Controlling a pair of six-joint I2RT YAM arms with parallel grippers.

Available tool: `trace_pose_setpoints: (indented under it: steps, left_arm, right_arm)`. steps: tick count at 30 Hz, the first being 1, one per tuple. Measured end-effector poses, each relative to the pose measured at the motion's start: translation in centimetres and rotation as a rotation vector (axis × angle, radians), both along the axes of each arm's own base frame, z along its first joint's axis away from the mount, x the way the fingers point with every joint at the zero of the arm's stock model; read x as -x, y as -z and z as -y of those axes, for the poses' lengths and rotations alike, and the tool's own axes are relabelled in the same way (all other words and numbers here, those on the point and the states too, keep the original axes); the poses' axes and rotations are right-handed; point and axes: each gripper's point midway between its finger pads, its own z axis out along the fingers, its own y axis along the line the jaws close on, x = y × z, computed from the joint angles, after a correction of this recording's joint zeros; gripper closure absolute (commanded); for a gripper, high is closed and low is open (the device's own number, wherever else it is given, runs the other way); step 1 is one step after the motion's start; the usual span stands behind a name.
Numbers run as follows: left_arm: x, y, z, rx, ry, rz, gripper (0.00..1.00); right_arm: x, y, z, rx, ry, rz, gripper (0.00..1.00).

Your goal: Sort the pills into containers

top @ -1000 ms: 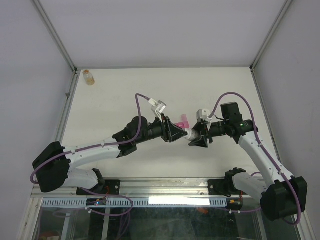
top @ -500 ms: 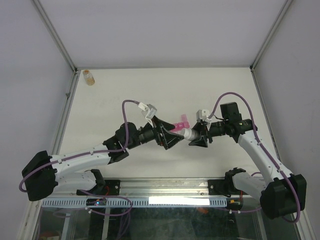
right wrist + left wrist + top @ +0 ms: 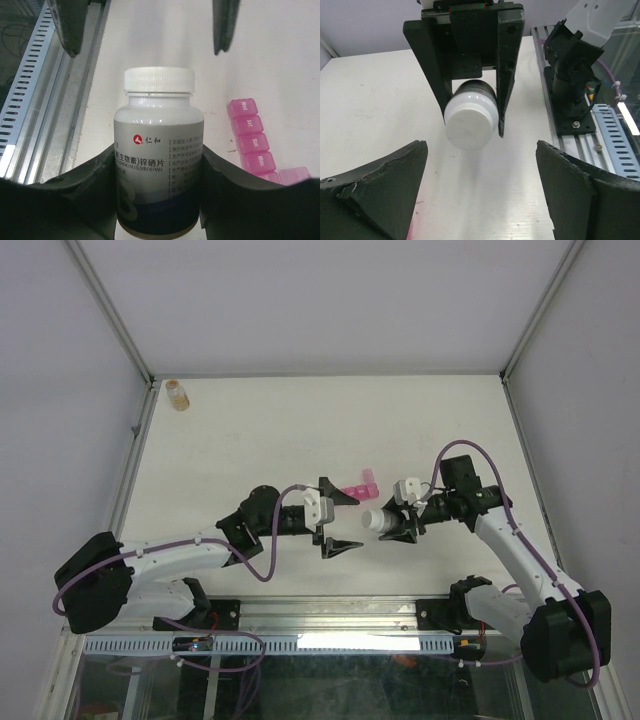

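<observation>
My right gripper point(image 3: 159, 152) is shut on a white-capped bottle point(image 3: 159, 145), which it holds lying level above the table with the cap on, pointing at my left gripper. The bottle point(image 3: 374, 520) shows in the top view too. My left gripper point(image 3: 338, 521) is open a little left of the cap, touching nothing. In the left wrist view the cap point(image 3: 470, 122) faces my left gripper point(image 3: 480, 150). The containers are the pink organiser strip point(image 3: 250, 137), one end lid open, on the table beside the bottle; the strip point(image 3: 358, 486) lies just beyond both grippers. No pills show.
A small amber bottle point(image 3: 178, 393) stands at the table's far left corner. The metal rail point(image 3: 35, 110) runs along the near edge, with the right arm's base point(image 3: 570, 85) bolted by it. Upright frame posts stand at the far corners.
My left gripper was shut at the bottle's cap, then opened wide and drew back left. The cap stayed on. The right gripper with the bottle shifted slightly toward the near edge.
</observation>
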Motion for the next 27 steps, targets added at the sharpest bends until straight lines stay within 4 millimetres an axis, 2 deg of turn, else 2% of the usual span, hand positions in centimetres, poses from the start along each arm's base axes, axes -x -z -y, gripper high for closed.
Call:
trace_pose_setpoints:
  steps: [5,8,21,27]
  left_arm:
    - [-1.2,-0.2,2.0,-0.036,0.043,0.036,0.29]
    - [-1.4,0.0,2.6,-0.048,0.059,0.031,0.33]
    - [-1.1,0.2,2.7,-0.053,0.076,0.008,0.49]
    - [-1.0,0.6,2.8,-0.057,0.077,-0.019,0.51]
  right_arm:
    - [0.0,0.0,0.0,-0.003,-0.013,0.034,1.0]
    - [-0.1,0.0,0.0,-0.003,-0.015,0.043,1.0]
    - [-0.1,0.0,0.0,-0.004,-0.016,0.044,1.0]
    - [-0.1,0.0,0.0,-0.004,-0.015,0.044,1.0]
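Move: The white cap of the pill bottle sits some 4 cm to the right of the left hand, about 1 cm farther out and nearly level with it. The pink pill box lies on the table roughly 13 cm ahead of that hand, about 1 cm to its right and 16 cm below. The right hand already holds the bottle by its body; the cap is about 5 cm to its left, level fore and aft, and 2 cm lower. Rightward by about 3 cm, and some 1 cm forward, the left hand slides its wide-open fingers around the bottle's cap, most of the way in a quick first stretch. It then all but stays there while the fingers keep narrowing to around half open, one tip on each side of the cap, with no firm grip on it yet. The right hand holds the bottle still. ##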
